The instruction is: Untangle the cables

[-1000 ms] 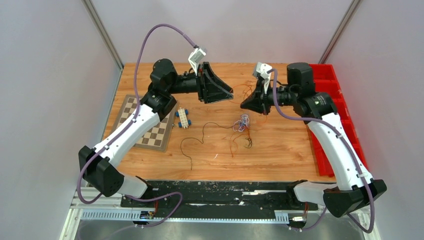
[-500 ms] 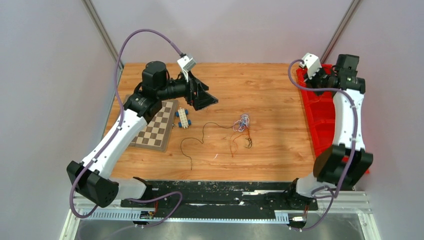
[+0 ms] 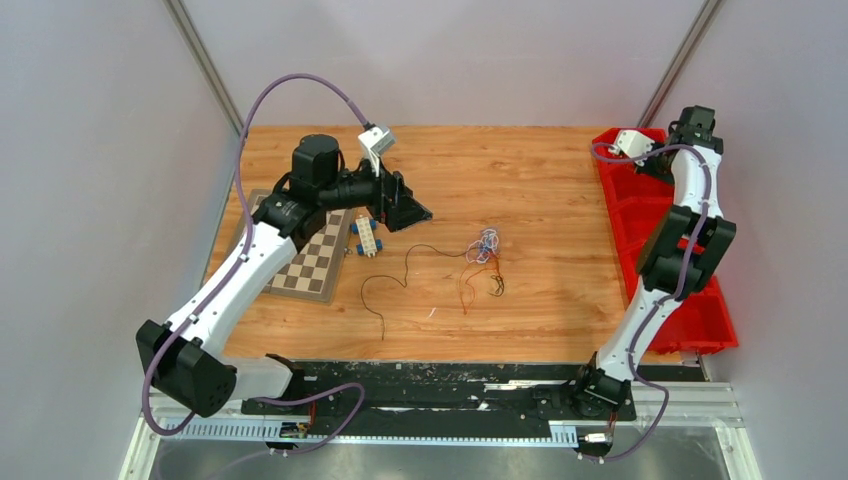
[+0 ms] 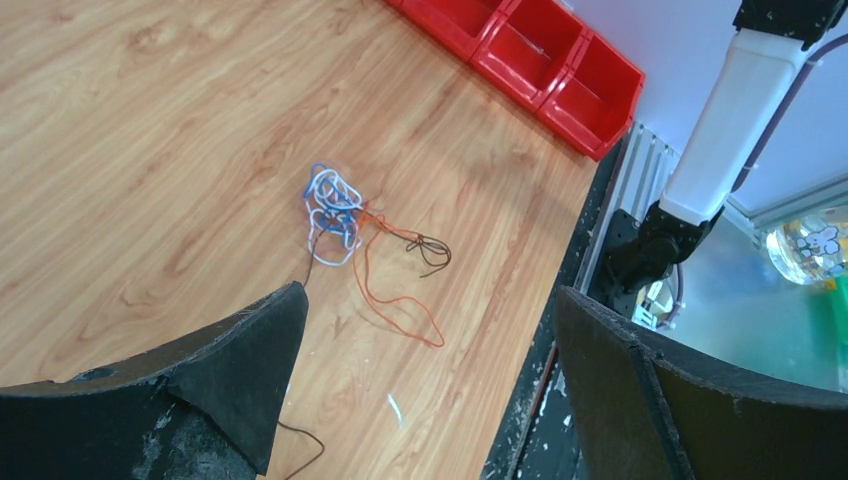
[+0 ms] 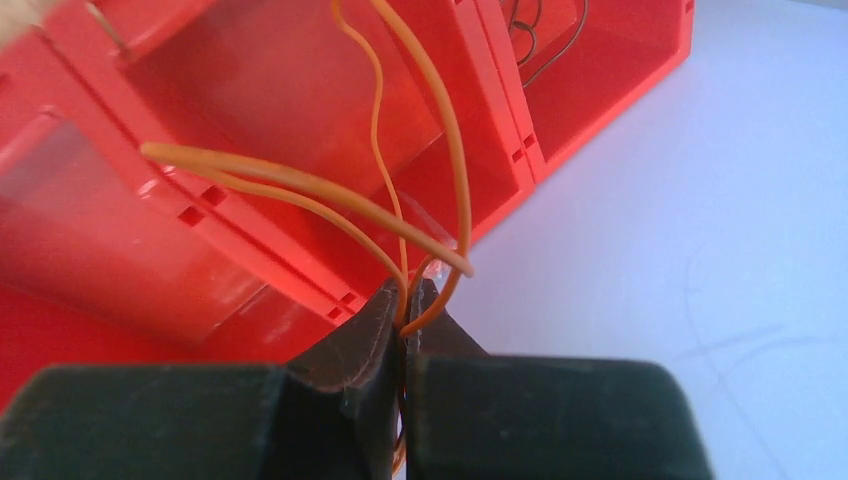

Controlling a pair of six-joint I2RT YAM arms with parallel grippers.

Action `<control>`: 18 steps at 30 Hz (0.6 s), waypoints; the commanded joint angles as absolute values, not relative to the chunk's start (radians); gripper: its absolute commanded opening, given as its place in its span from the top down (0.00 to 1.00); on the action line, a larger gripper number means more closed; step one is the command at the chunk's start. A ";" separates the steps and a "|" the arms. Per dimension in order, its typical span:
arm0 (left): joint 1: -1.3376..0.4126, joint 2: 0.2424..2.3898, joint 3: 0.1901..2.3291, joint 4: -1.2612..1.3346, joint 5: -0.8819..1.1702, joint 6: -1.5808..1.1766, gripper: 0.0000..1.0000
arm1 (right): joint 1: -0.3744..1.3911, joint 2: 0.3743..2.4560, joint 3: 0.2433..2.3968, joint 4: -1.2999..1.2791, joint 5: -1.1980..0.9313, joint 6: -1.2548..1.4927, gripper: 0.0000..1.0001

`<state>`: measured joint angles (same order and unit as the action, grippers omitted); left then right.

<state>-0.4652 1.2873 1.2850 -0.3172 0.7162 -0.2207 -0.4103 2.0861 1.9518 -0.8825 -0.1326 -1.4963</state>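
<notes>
The cables lie mid-table: a white and blue knot (image 3: 486, 242) (image 4: 333, 213), an orange-red strand (image 3: 466, 285) (image 4: 397, 300) and a long dark strand (image 3: 400, 275) trailing left. My left gripper (image 3: 408, 211) (image 4: 428, 295) hovers to the left of the knot, jaws wide apart with nothing between them. My right gripper (image 3: 655, 162) (image 5: 407, 292) is over the red bins (image 3: 662, 215) (image 5: 250, 90) at the back right, shut on a thin orange wire (image 5: 300, 185) that loops above a bin.
A chessboard (image 3: 310, 255) and a white-and-blue connector block (image 3: 366, 237) sit under the left arm. A small white scrap (image 3: 432, 313) lies near the table's front edge. One far bin holds a dark wire (image 5: 540, 40).
The right arm swung from the table's middle to the red bins at the back right, carrying the orange wire. The left gripper opened wide and drew back to the left.
</notes>
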 commanded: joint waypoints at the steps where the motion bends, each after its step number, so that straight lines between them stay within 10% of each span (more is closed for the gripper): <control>1: -0.447 1.276 1.261 -0.296 0.720 -0.227 0.00 | -0.397 2.144 2.020 -0.787 -0.037 -1.645 0.95; 7: -0.407 1.296 1.263 -0.291 0.753 -0.252 0.00 | -0.381 2.220 2.051 -0.762 -0.001 -1.694 0.91; 15: -0.396 1.308 1.274 -0.305 0.758 -0.252 0.00 | -0.380 2.189 2.080 -0.756 -0.033 -1.693 0.24; 18: -0.395 1.308 1.281 -0.317 0.755 -0.244 0.00 | -0.381 2.121 2.039 -0.764 -0.068 -1.692 0.14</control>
<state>-0.3985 1.3087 1.2541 -0.3191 0.7361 -0.2440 -0.3820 2.2436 2.0377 -0.7834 -0.0113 -1.6760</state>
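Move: The right hand is shut on the orange cable, above the outer edge of the red bin. Its goal, the second compartment from the far end, has its middle about 5 cm ahead, 5 cm to the left and 11 cm below. The far compartment, holding a dark cable, lies some 10 cm beyond it, and the third compartment about 10 cm nearer. From the idle left hand the second compartment lies roughly 26 cm ahead, 48 cm right and 28 cm below. With the orange cable still pinched, the right hand goes on forward and down into the drop, about 4 cm each way and some 2 cm to the right, its wrist rolling about 10 degrees so the fingertips swing to the right; near the bottom the fingers spread wide and let go of the cable over the second compartment, and the hand starts back up slightly. The left hand, open and empty, eases some 3 cm forward, left and down, well clear of the tangle on the table. ##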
